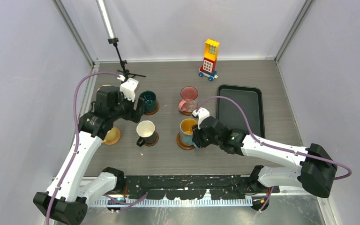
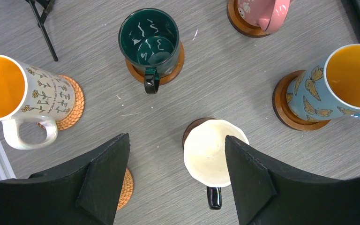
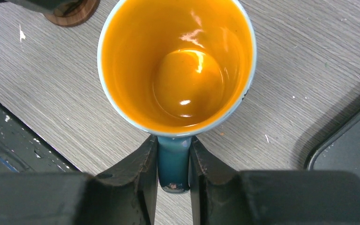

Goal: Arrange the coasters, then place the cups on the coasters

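Note:
My right gripper (image 3: 173, 159) is shut on the handle of the blue cup (image 3: 178, 65), which stands upright on a wooden coaster (image 1: 183, 143) at centre right. My left gripper (image 2: 177, 140) hangs open and empty above the table. Below it, the cream cup (image 2: 211, 154) shows beside its right finger, standing on a dark coaster. The green cup (image 2: 150, 40), the pink cup (image 1: 188, 98) and the white cup with the orange inside (image 2: 9, 89) each stand on a coaster. One woven coaster (image 1: 112, 136) at the left holds a yellow cup.
A black rectangular tray (image 1: 240, 110) lies to the right of the cups. A yellow-red toy block tower (image 1: 210, 58) stands at the back. A thin black stand (image 1: 122, 61) rises at the back left. Walls close in three sides.

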Controlling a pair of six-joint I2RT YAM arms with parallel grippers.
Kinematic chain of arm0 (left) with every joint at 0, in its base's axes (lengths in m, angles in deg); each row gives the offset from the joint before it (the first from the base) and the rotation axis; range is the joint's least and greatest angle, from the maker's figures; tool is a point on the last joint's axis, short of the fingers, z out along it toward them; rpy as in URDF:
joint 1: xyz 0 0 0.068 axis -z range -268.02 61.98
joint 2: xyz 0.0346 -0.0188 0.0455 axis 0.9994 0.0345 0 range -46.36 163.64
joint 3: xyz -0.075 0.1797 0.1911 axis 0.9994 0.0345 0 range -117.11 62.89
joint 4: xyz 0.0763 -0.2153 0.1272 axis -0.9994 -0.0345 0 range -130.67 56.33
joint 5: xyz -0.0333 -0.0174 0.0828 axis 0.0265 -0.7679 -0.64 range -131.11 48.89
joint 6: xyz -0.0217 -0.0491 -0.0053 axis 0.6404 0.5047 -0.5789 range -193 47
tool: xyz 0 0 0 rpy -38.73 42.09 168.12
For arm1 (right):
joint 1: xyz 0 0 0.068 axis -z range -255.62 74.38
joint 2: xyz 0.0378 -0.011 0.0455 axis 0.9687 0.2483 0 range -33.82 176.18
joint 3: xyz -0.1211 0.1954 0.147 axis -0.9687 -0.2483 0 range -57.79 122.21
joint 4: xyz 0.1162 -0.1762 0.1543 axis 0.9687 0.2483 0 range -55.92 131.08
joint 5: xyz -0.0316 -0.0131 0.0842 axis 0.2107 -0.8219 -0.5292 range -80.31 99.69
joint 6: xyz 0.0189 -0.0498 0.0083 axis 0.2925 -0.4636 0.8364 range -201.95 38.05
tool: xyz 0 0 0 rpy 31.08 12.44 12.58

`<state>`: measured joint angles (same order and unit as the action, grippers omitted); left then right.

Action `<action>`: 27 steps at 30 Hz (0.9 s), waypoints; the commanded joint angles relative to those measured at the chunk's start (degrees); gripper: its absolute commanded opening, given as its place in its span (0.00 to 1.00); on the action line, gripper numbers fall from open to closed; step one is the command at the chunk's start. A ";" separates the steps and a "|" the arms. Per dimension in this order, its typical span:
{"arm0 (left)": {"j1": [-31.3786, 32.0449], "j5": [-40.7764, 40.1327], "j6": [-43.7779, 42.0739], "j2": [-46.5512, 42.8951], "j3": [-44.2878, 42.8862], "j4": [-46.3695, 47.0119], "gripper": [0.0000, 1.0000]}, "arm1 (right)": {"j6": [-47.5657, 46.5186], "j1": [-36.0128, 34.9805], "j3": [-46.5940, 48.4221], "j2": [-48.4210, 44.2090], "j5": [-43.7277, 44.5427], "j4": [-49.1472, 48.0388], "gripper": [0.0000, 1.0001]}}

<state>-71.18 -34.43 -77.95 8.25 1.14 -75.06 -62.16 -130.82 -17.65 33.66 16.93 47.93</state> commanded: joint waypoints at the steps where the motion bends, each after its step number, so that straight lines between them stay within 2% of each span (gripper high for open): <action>1: -0.19 1.14 -0.74 -0.59 0.01 2.19 0.76 | 0.48 -0.47 0.24 -2.51 -1.67 -2.54 0.42; 4: -0.22 1.10 -1.09 -0.34 -0.16 2.07 0.76 | -0.30 -0.63 0.94 -2.36 -2.74 -1.52 0.59; 7: -0.14 1.13 -1.45 -0.32 -0.24 2.02 0.77 | -1.81 -0.70 2.59 -2.59 -4.02 1.96 0.65; 17: -0.23 1.41 -1.43 -0.82 0.03 1.50 0.77 | -6.97 -0.70 7.13 -5.14 -12.09 18.37 0.70; 27: -0.21 1.76 -1.02 -0.19 -0.26 2.14 0.77 | -7.97 -0.68 7.80 -2.44 -17.00 15.36 0.70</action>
<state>-71.18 -33.73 -79.19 8.27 1.23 -75.06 -68.74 -131.15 -12.14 30.14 2.79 65.57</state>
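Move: The right fingers are shut on the handle of the blue cup, which stands on its brown coaster; the cup's middle is about 4 cm ahead and 4 cm left of that hand, 1 cm lower. From the same hand, the pink cup stands some 18 cm ahead and 3 cm left, the white cup 19 cm left and 4 cm ahead, and the black tray 18 cm right and 13 cm ahead. For the left hand, the blue cup is 19 cm right, 4 cm back and 15 cm below. Open the right gripper first, to a bit over two thirds, letting go of the blue cup's handle while easing back. Then draw the hand back towards the base, some 5.5 cm in all and slightly to the right, rising about 1 cm. Swing the wrist about 15 degrees counter-clockwise as you go, fingertips dipping more steeply, until the handle is clear of the fingers. ##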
